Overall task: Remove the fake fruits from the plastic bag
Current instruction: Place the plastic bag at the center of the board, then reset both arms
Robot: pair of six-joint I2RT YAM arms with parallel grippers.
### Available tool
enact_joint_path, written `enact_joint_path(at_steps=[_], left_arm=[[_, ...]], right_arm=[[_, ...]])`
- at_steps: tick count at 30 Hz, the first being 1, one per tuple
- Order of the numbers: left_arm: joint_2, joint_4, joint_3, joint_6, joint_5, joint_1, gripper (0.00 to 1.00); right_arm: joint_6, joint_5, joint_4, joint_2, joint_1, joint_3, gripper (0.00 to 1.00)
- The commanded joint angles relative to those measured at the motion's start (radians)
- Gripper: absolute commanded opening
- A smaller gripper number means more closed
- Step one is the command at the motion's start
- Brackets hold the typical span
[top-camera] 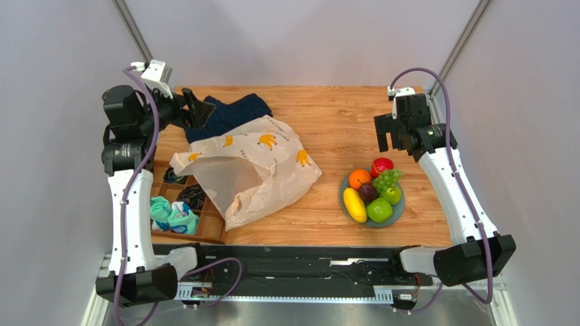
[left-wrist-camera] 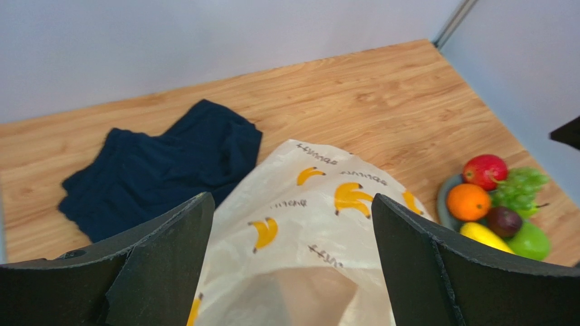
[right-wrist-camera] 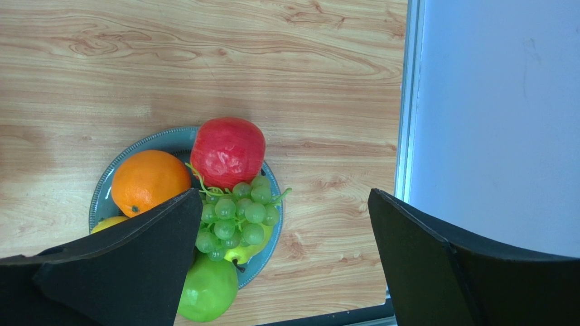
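The fake fruits lie heaped on a blue-grey plate [top-camera: 403, 204] at the table's right: red apple [right-wrist-camera: 228, 151], orange [right-wrist-camera: 150, 182], grape bunch [right-wrist-camera: 235, 217], green apple [right-wrist-camera: 207, 288], banana [top-camera: 354, 204] and plum [top-camera: 367, 191]. The plastic bag [top-camera: 252, 170], cream with yellow banana prints, lies slumped in the middle of the table, and I cannot tell what is inside. My left gripper [top-camera: 196, 109] hangs open above the bag's far left corner, bag [left-wrist-camera: 306, 224] below its jaws. My right gripper [right-wrist-camera: 284, 193] is open above the plate's far right side, holding nothing.
A dark navy cloth [top-camera: 228, 112] lies behind the bag at the back. A wooden compartment tray [top-camera: 211, 231] at the near left holds rolled teal socks [top-camera: 173, 214]. Grey walls stand close on both sides, the right one just beyond the plate.
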Motion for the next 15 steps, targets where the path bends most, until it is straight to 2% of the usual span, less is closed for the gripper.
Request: enact_joint_path(at_steps=[1, 5, 7, 10, 13, 15], left_arm=[[-0.03, -0.098, 0.042, 0.189, -0.119, -0.039, 0.95], [0.0, -0.314, 0.053, 0.296, -0.058, -0.077, 0.95], [-0.018, -0.354, 0.013, 0.316, 0.002, -0.087, 0.95], [-0.098, -0.325, -0.104, 0.325, 0.033, -0.107, 0.95], [-0.174, -0.247, -0.209, 0.303, -0.019, -0.119, 0.96], [-0.196, -0.223, -0.228, 0.28, -0.044, -0.12, 0.96]], right_arm=[[0.01, -0.013, 0.034, -0.036, -0.006, -0.008, 1.0], [-0.007, -0.021, 0.024, -0.031, -0.006, -0.008, 1.0], [-0.01, -0.025, 0.023, -0.034, -0.006, -0.013, 1.0], [0.0, -0.044, 0.034, -0.049, -0.004, -0.026, 1.0], [0.02, -0.073, 0.047, -0.062, -0.004, -0.048, 1.0], [0.025, -0.08, 0.056, -0.066, -0.003, -0.059, 1.0]])
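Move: The plastic bag lies open and crumpled almost straight below the left hand, its middle about 1 cm back, 7 cm to the right and 36 cm down. The dark cloth is some 16 cm ahead and 3 cm left of this hand, and the wooden tray about 11 cm back and 10 cm left, both nearly 40 cm below. From the right hand the bag is roughly 36 cm to the left, level in reach and 21 cm lower. Down and back, picking up speed, the empty left hand sinks about 9 cm and draws some 6 cm towards its base, with a smaller shift to the right, bringing it closer above the bag's mouth. The wrist tips down and rolls left side up by about 10 degrees each, swinging slightly clockwise; the fingers stay wide open and clear of the bag. ##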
